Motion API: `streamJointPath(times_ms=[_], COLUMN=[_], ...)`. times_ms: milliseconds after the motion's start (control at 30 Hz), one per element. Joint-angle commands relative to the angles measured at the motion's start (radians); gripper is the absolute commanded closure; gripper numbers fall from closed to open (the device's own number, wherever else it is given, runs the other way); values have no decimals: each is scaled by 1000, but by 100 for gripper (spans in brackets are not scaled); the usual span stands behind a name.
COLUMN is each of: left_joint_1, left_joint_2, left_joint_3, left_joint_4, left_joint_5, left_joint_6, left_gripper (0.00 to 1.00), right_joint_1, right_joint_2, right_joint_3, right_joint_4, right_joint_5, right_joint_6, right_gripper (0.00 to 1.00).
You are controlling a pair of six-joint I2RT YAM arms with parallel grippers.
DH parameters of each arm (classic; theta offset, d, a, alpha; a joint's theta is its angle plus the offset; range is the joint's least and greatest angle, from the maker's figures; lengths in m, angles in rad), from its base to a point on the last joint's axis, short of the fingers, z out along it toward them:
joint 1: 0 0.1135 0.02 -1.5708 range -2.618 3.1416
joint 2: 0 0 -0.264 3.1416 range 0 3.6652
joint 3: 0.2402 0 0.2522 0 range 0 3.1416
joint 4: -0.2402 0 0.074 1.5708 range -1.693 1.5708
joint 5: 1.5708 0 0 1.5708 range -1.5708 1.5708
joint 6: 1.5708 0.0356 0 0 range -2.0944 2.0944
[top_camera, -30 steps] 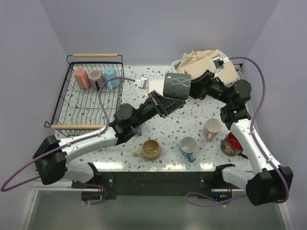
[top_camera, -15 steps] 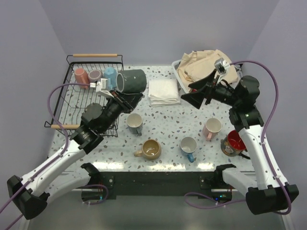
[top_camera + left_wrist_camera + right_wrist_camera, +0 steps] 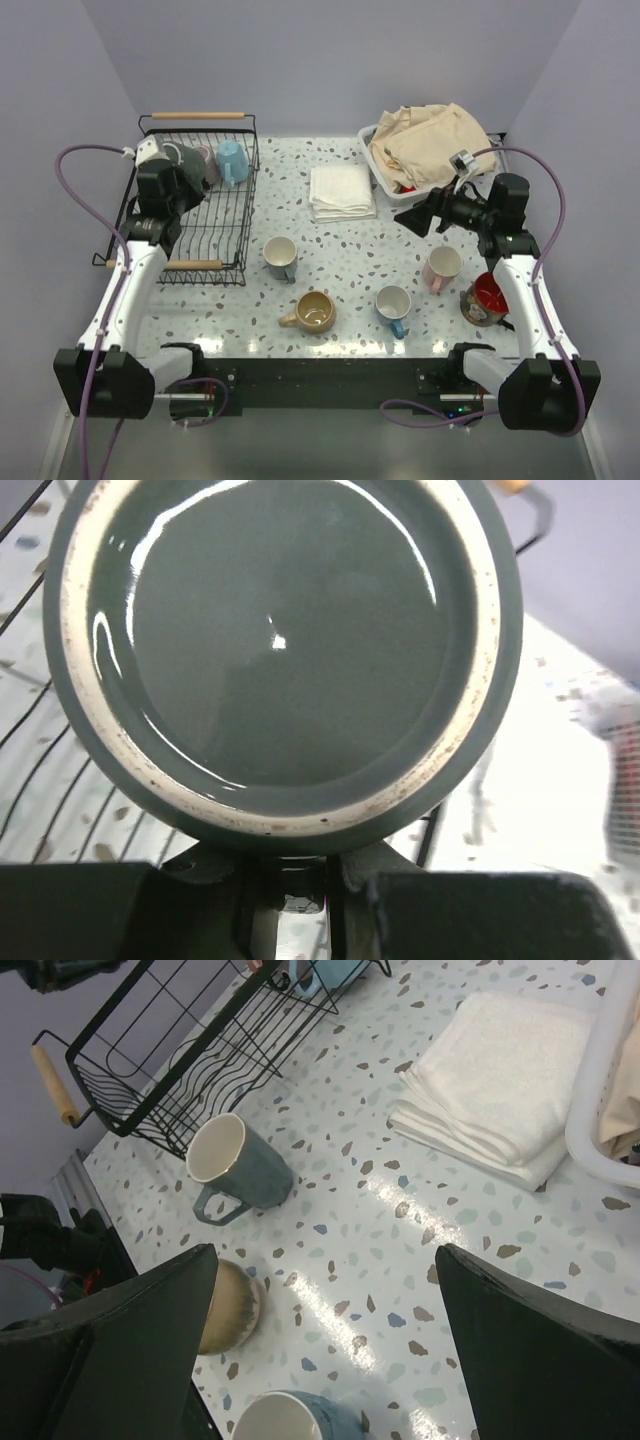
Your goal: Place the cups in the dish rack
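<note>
A dark grey cup [image 3: 280, 650] fills the left wrist view, bottom towards the camera. My left gripper [image 3: 290, 880] is shut on it. From above, that gripper [image 3: 170, 172] holds the cup [image 3: 186, 170] over the back left corner of the black wire dish rack [image 3: 190, 225]. A mauve cup [image 3: 203, 158] and a light blue cup [image 3: 232, 160] sit in the rack's back row. My right gripper [image 3: 415, 218] hangs open and empty over the table's right half. Between its fingers [image 3: 130, 1340] I see bare table; its midpoint [image 3: 325, 1320] is above the speckled top.
On the table stand a grey-teal cup [image 3: 280, 257], a tan cup [image 3: 315, 312], a white cup with blue handle [image 3: 393, 303], a pink cup [image 3: 441, 268] and a dark cup with red inside [image 3: 483, 298]. A folded white towel [image 3: 341, 192] lies mid-back. A white tub [image 3: 372, 140] holds beige cloth.
My right gripper opened, let go of the dark grey cup and drew back right. My left arm swung that cup from mid-table to above the rack's back left corner.
</note>
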Motion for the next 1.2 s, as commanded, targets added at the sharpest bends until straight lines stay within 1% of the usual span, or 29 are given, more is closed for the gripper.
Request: streamJointPath(times_ms=[0, 133, 267, 433, 633, 733, 867, 1167], left_joint_1=[72, 100, 136, 147, 167, 179, 189, 204], left_joint_2=[70, 187, 290, 403, 520, 577, 633, 716], left_joint_3=[59, 61, 64, 83, 154, 197, 257, 321], left_joint_4=[23, 45, 74, 102, 94, 85, 66, 45], left_joint_5=[-14, -93, -113, -152, -196, -193, -193, -186], left_joint_6=[103, 138, 157, 166, 195, 201, 201, 201], left_gripper=[100, 100, 100, 100, 100, 100, 100, 100], right_joint_1=[1, 1, 1, 1, 1, 1, 0, 0], right_joint_2=[-71, -72, -79, -84, -85, -81, -76, -72], right_joint_3=[-18, -8, -5, -1, 7, 5, 13, 16], right_joint_4=[38, 25, 15, 7, -5, -7, -21, -28], right_joint_5=[-11, -14, -9, 2, 16, 22, 34, 40], right_joint_6=[-52, -60, -68, -76, -89, -92, -109, -117], right_gripper=[4, 4, 4, 4, 4, 3, 3, 3])
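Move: The green cup is already in the left fingers. Its free spot in the dish rack, just in front of the pink cup, lies about 12 cm ahead of the left hand, 12 cm to its left and 20 cm below. The pink cup stands about 19 cm ahead and 11 cm left of that hand, the mauve cup 18 ahead and 4 left, the blue cup 19 ahead and 3 right, all some 19 cm lower. From the right hand the spot is roughly 18 cm ahead, 53 left and 20 below. The green cup, base up and still pinched by its handle, is carried steeply down into the dish rack by the left hand, some 17 cm down and 8 cm left, while the fingers tip about 30 degrees further downward. The hand then slows and eases forward and left towards the pink cup, sinking only slightly, and keeps its hold. ##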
